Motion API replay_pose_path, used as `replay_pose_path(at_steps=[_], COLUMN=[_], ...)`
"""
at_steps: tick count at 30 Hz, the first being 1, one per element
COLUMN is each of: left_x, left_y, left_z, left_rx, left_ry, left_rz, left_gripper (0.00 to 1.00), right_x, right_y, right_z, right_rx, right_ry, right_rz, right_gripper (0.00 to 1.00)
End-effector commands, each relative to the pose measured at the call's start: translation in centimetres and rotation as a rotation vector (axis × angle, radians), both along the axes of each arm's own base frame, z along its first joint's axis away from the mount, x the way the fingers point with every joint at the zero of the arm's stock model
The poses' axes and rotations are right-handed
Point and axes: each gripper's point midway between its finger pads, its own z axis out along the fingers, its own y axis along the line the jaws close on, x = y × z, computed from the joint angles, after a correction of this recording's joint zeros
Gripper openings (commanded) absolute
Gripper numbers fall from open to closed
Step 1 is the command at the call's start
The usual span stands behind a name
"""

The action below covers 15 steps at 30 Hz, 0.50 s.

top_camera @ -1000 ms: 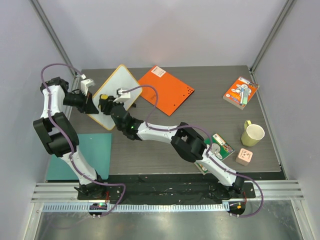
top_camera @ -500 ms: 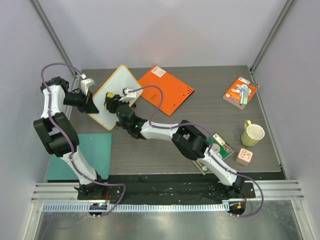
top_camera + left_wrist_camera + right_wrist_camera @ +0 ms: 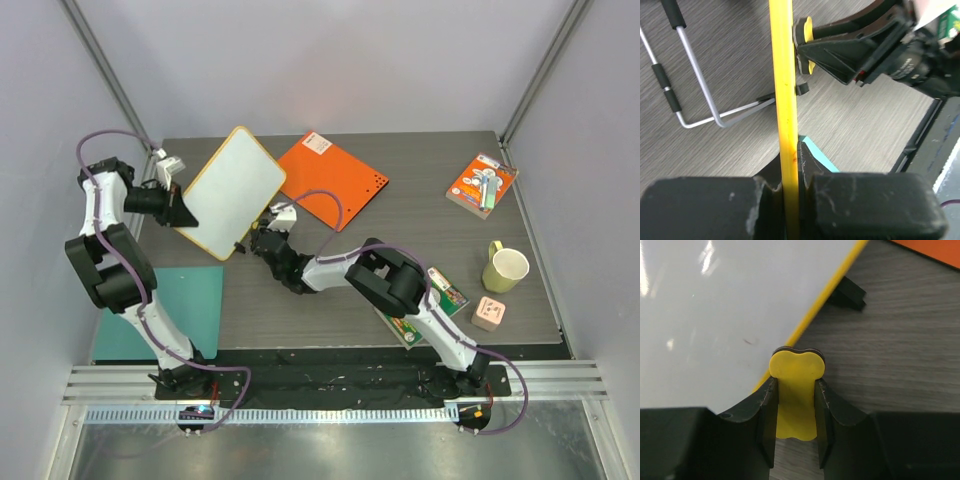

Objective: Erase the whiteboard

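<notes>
The whiteboard [image 3: 235, 190] is lifted and tilted at the back left of the table, white with a thin yellow rim. Its face looks almost blank; in the right wrist view only one faint mark [image 3: 747, 341] shows on it. My left gripper [image 3: 183, 208] is shut on the board's left edge, and the yellow rim [image 3: 785, 100] runs up between its jaws [image 3: 790, 165]. My right gripper [image 3: 255, 240] is shut on a yellow eraser [image 3: 796, 370], just off the board's lower right rim and over the table.
An orange board [image 3: 333, 180] lies right of the whiteboard, and a teal sheet [image 3: 190, 300] lies at the near left. A bent metal rod [image 3: 695, 85] sits behind the board. On the right are a yellow mug [image 3: 505, 268], a pink cube [image 3: 488, 313] and an orange packet [image 3: 481, 184].
My right gripper has slid the eraser down and to the right, off the board's face to just past its lower rim. The left gripper has kept its hold on the board.
</notes>
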Motion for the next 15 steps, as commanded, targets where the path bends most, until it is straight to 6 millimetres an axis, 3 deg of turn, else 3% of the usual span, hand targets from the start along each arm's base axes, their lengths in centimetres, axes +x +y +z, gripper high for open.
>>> replay_pose_path(at_steps=[1, 6, 7, 8, 15], left_x=[-1.7, -1.5, -1.4, -1.4, -1.0], left_y=[-2.2, -1.5, -1.2, -1.1, 0.1], left_z=[4.0, 4.2, 4.3, 4.3, 4.0], left_rx=[-0.232, -0.236, -0.244, -0.246, -0.230], left_ry=[0.044, 0.042, 0.047, 0.051, 0.098], left_rz=[0.036, 0.058, 0.074, 0.084, 0.168], left_gripper=[0.00, 0.00, 0.00, 0.00, 0.00], right_x=[0.1, -1.5, -1.9, -2.2, -3.8], right_y=[-2.1, -5.6, -6.7, -7.3, -10.9], right_z=[8.5, 8.0, 6.7, 7.4, 4.1], right_rx=[0.145, 0.091, 0.061, 0.063, -0.069], right_ry=[-0.089, -0.083, -0.067, -0.070, 0.001], right_rz=[-0.055, -0.077, -0.084, -0.087, -0.090], right_gripper=[0.01, 0.01, 0.01, 0.01, 0.01])
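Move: The right gripper still pinches the yellow eraser at the whiteboard's near-right edge. The board's middle lies about 6 cm ahead of that hand, 6 cm left and 9 cm higher; the stand's nearer black foot is some 5 cm back, 5 cm left and 4 cm below, the orange binder about 12 cm ahead, 19 cm right and 5 cm below. From the left gripper, already clamping the board's left end, the board's middle is roughly 6 cm ahead and 10 cm right, about level. Carry the eraser on off the whiteboard's near-right edge with the right gripper, going right about 9 cm and drawing back some 4 cm; let the hand dip slightly at first, then rise clear, fingers keeping their hold. With the left gripper keep the board pinched, easing slightly left and up and turning it a few degrees. ##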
